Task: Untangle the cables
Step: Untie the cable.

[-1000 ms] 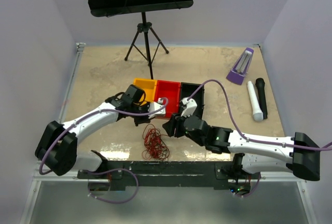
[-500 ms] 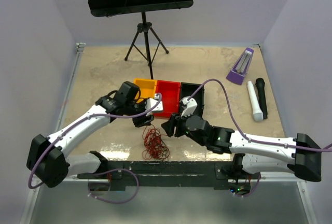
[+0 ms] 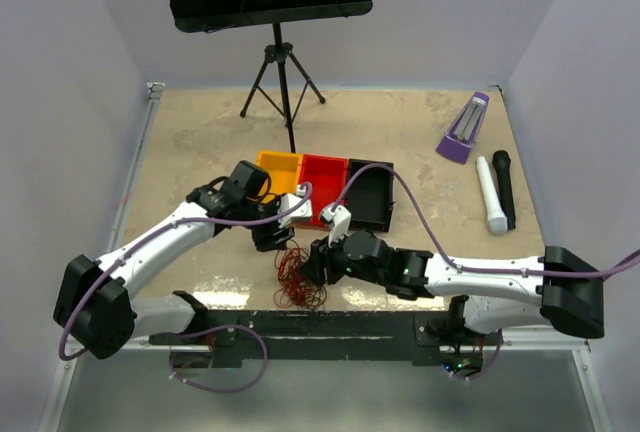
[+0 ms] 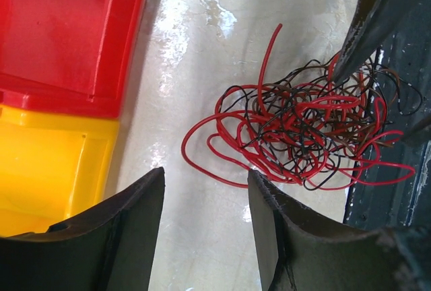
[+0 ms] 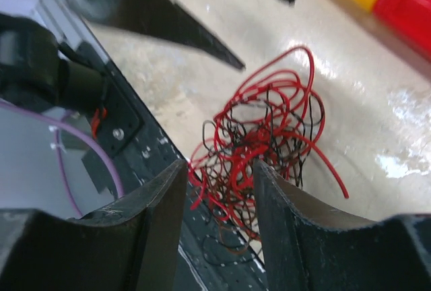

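The cables (image 3: 299, 278) are a loopy clump of thin red and black wires on the table's near edge, partly over the black base rail. In the left wrist view the cables (image 4: 304, 129) lie ahead and to the right of my left gripper (image 4: 205, 178), which stands open over bare table, apart from them. My left gripper (image 3: 274, 239) hovers just behind the clump. My right gripper (image 3: 313, 266) sits at the clump's right side. It is open, and the cables (image 5: 264, 136) show in and beyond the gap of the right gripper (image 5: 219, 170), with nothing pinched.
A yellow bin (image 3: 280, 167), a red bin (image 3: 322, 175) and a black bin (image 3: 369, 198) stand in a row behind the cables. A white microphone (image 3: 490, 198), a black microphone (image 3: 503, 186) and a purple metronome (image 3: 463, 128) lie far right. A music stand tripod (image 3: 283, 82) stands at the back.
My right arm has swung left and toward the near edge, from the black bin to the cable clump. My left gripper has opened and shifted slightly toward the clump.
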Robot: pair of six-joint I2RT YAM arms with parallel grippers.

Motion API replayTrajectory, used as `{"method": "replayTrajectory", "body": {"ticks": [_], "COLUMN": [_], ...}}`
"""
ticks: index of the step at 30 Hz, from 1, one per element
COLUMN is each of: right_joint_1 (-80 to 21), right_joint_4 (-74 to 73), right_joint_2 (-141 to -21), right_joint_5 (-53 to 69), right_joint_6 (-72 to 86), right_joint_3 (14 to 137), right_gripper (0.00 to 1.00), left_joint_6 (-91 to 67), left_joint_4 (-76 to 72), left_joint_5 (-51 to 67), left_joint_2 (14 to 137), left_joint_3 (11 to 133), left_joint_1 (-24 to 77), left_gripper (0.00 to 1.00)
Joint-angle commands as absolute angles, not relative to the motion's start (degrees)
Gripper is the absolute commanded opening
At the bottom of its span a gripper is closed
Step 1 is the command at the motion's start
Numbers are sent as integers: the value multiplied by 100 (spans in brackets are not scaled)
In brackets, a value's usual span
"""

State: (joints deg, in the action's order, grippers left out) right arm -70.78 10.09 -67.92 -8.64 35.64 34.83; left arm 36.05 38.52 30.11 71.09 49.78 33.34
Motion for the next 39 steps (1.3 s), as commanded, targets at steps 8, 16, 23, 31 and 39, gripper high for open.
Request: {"method": "replayTrajectory", "body": {"ticks": [8, 16, 23, 31, 39], "right_joint_1": [-7207, -7251, -7260, -7260, -7260], "right_joint_4": [1249, 1055, 625, 185, -191], "right_joint_2": [-7320, -7655, -6998, -6601, -6065], "right_joint_5": [-782, -1168, -1573, -1819, -1828], "right_joint_6": [3437, 3542, 3507, 3516, 3235], "right_joint_3": [3498, 3674, 3893, 3973, 4438], "right_gripper": [41, 23, 4, 0, 0], "left_joint_6": [3560, 3375, 3208, 3077, 2260], "left_joint_4": [3893, 3964, 3665, 3463, 2734], "left_joint_5": [3287, 3541, 3709, 3937, 4842], "left_joint_2": [6768, 6697, 6548, 6583, 6635], "left_joint_3": [5308, 5572, 5467, 5195, 4992], "left_joint_1": [2944, 2918, 2918, 2936, 2936], "left_gripper": [66, 75, 87, 89, 95]}}
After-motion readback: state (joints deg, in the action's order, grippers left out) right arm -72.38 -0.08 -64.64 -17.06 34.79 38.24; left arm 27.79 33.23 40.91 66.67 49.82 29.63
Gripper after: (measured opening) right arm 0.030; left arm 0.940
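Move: The red-and-black cable tangle sits some 7 cm below my right hand and about 3 cm to its left, level with it fore and aft. From there the red bin is roughly 19 cm ahead and 2 cm right, the black bin 18 cm ahead and 13 cm right. From my left hand the tangle is about 7 cm back, 4 cm right and 5 cm down, with the yellow bin 14 cm ahead and 1 cm left. I dip my right hand about 6 cm into the tangle, shut its half-open fingers to pinch red cable, then draw it up roughly 7 cm, easing a little forward and right, grip kept. Meanwhile my empty left hand rises some 4 cm clear of the tangle, opening nearly wide and tipping its fingers flatter towards my right. ##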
